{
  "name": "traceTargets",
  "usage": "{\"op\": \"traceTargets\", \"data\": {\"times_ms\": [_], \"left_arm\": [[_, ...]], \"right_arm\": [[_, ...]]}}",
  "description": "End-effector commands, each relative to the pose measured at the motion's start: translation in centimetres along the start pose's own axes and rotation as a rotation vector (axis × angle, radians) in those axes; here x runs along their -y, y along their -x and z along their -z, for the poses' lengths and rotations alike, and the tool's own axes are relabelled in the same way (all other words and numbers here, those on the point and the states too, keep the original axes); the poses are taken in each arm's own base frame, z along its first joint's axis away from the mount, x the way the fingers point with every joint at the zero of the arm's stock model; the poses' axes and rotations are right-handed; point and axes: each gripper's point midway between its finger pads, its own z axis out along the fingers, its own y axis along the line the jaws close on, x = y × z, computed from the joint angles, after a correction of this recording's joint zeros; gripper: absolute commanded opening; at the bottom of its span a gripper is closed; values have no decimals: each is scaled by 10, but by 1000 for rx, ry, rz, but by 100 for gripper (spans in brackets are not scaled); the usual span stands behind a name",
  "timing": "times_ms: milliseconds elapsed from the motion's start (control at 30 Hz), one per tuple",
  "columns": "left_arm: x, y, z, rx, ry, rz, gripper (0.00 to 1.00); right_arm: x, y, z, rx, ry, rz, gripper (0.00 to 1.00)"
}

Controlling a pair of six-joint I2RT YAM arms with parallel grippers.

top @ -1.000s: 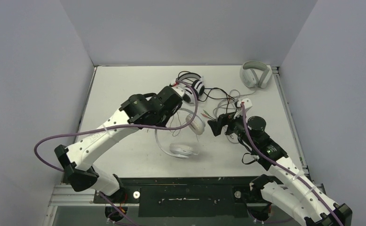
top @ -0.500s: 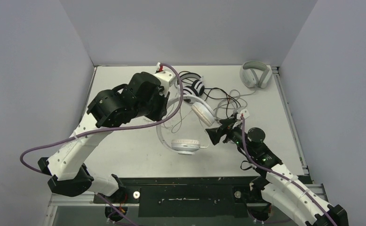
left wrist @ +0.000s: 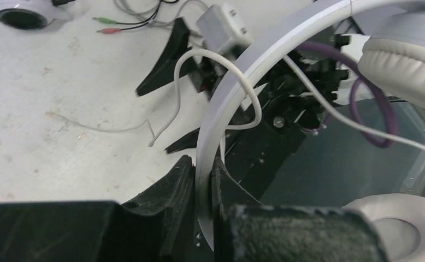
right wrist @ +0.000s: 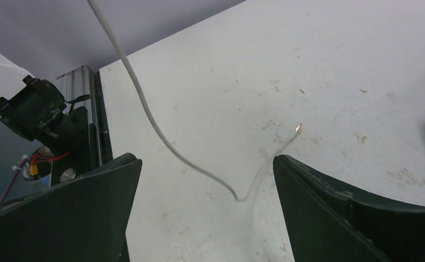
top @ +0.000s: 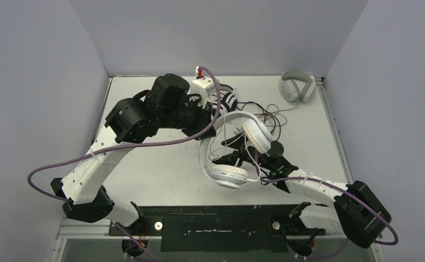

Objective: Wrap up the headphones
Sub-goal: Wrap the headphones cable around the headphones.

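Note:
The all-white headphones [top: 237, 143] hang in the air over the middle of the table. My left gripper [left wrist: 202, 164] is shut on their headband [left wrist: 243, 71], shown edge-on between the jaws. Both ear cups [top: 257, 135] dangle toward the near side. Their thin white cable [right wrist: 145, 106] droops until its loop hangs in the air between the fingers of my right gripper [right wrist: 205, 180]. That gripper is open and low under the headphones, touching nothing. The black-and-white headset [top: 226, 99] lies behind my left gripper [top: 213, 117], its black cable tangled to the right.
A light grey over-ear pair [top: 296, 87] sits in the back right corner. Loose cables with red and green plugs [left wrist: 104, 24] lie near the headset. The table's metal near edge [right wrist: 93, 120] is close to my right gripper [top: 229, 153].
My left arm has carried the white headphones up and to the right. My right arm has swung left and low under them, its gripper staying open.

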Motion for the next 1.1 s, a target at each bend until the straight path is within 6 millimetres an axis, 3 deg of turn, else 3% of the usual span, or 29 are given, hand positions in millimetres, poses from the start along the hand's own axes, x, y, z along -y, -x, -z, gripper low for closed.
{"op": "traceTargets", "data": {"times_ms": [0, 100, 167, 267, 400, 467, 600, 700, 767, 867, 967, 1067], "left_arm": [[44, 43, 6, 152, -227, 13, 0], [52, 48, 8, 167, -272, 9, 0], [53, 49, 10, 169, -279, 9, 0], [53, 45, 10, 157, -282, 7, 0], [51, 33, 10, 131, -286, 1, 0], [46, 21, 4, 105, -274, -10, 0], [33, -14, -14, 33, -265, -48, 0], [14, -48, -38, -53, -212, -66, 0], [-9, -68, -54, -111, -109, -66, 0], [-56, -91, -67, -199, 124, -74, 0], [-102, -93, -64, -220, 376, -85, 0], [-148, -80, -47, -174, 633, -34, 0]], "right_arm": [[-17, 55, -28, 155, 102, 166, 95], [-20, 57, -40, 154, 134, 175, 93], [-20, 60, -45, 155, 148, 174, 85], [-19, 68, -49, 171, 152, 176, 59], [-9, 91, -38, 244, 134, 144, 12], [5, 106, -24, 280, 111, 114, 0], [33, 139, 3, 324, -8, 139, 0], [68, 165, 17, 315, -220, 152, 0], [88, 179, 33, 318, -368, 137, 0], [98, 202, 58, 351, -486, 160, 0], [96, 213, 75, 352, -548, 183, 0], [90, 212, 87, 328, -578, 205, 0]]}}
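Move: The headphones cable hangs about 5 cm to the left of the open right gripper, some 2 cm ahead and 2 cm higher. From that gripper, the headphones' near earcup is about 13 cm back, level sideways and 14 cm up. The striped headphones are about 33 cm ahead, 1 cm right and 17 cm down. From the left gripper, which holds the headband, that cable stretch is about 4 cm ahead, 1 cm left and 17 cm below. Bring the open right gripper about 4 cm left, rising and edging forward onto the hanging cable, and shut the fingers on it. Then carry the cable right, up and forward, roughly 14 cm each right and up, swinging the fingers clockwise. Keep the left gripper pinched on the headband: ease it a few centimetres right and slightly up, then lower it some 17 cm while moving left and rolling its left side up. ##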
